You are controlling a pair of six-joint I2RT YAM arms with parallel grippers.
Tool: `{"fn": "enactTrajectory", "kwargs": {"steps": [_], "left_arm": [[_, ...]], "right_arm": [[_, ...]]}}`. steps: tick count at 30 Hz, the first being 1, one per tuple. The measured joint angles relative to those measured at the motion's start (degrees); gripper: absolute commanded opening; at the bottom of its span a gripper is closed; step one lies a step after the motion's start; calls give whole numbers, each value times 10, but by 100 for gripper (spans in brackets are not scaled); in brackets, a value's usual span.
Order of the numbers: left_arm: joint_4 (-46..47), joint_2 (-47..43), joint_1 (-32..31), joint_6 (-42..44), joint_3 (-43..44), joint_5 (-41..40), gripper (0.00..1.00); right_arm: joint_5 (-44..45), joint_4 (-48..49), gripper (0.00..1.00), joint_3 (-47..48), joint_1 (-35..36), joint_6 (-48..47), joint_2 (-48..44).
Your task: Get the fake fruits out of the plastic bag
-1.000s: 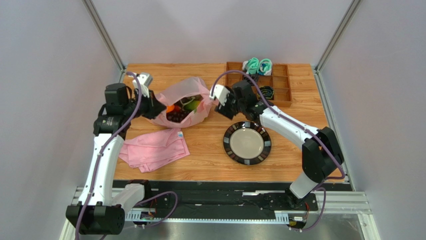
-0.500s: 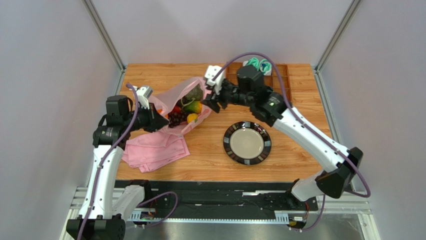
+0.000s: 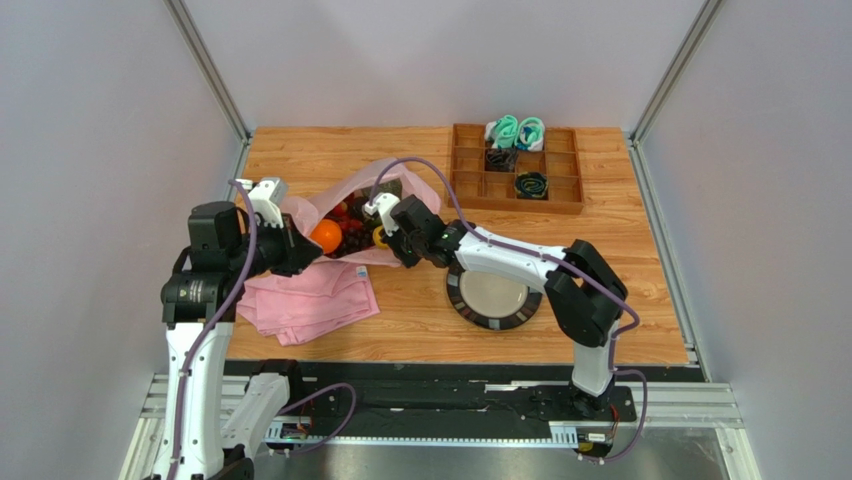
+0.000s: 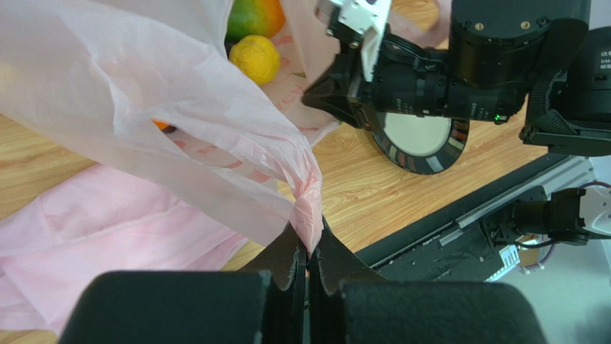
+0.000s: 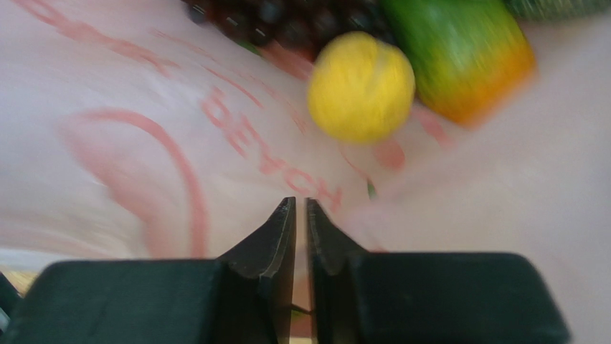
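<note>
The plastic bag (image 3: pixel 320 205), thin pink film with red print, lies open at the table's left middle. My left gripper (image 4: pixel 310 251) is shut on a bunched corner of it, at the bag's left side (image 3: pixel 298 250). Inside show an orange (image 3: pixel 326 236), dark grapes (image 3: pixel 353 232), red berries (image 3: pixel 340 212), a lemon (image 5: pixel 361 87) and a green-and-orange fruit (image 5: pixel 459 57). My right gripper (image 5: pixel 301 204) presses into the bag's right wall (image 3: pixel 388 236), jaws drawn to a thin slit with pink film between them. The right wrist view is blurred.
A folded pink cloth (image 3: pixel 310 300) lies just in front of the bag. A dark-rimmed plate (image 3: pixel 493 297) sits to the right, partly under the right arm. A wooden compartment tray (image 3: pixel 515 170) with teal and black items stands at the back right.
The right arm dropped from the bag's far right rim to its near right wall, and its jaws closed. The left gripper drew its corner left and nearer; the fruits shifted inside.
</note>
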Motion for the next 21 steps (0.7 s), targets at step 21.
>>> {"fn": "enactTrajectory", "kwargs": {"steps": [21], "left_arm": [[-24, -25, 24, -5, -82, 38, 0]], "right_arm": [[26, 62, 44, 16, 30, 65, -23]]}}
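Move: The lemon in the open bag lies about 5 cm ahead of the right hand, 3 cm to its left and 5 cm below. The black grapes are some 5 cm to the left of the lemon, the orange about 11 cm to its left, and the mango roughly 6 cm beyond it. From the left hand, which pinches the bag's edge, the lemon is about 16 cm ahead, 11 cm right and 23 cm below. The bag's edge stays pinched in the shut left fingers and is drawn back about 2 cm and lowered some 5 cm. The right hand, its fingers nearly shut at first, backs off to the right, climbs about 6 cm over the bag's mouth, then swings left some 7 cm, sinking slightly, while its fingers part; it rolls about 10 degrees, left side up. ##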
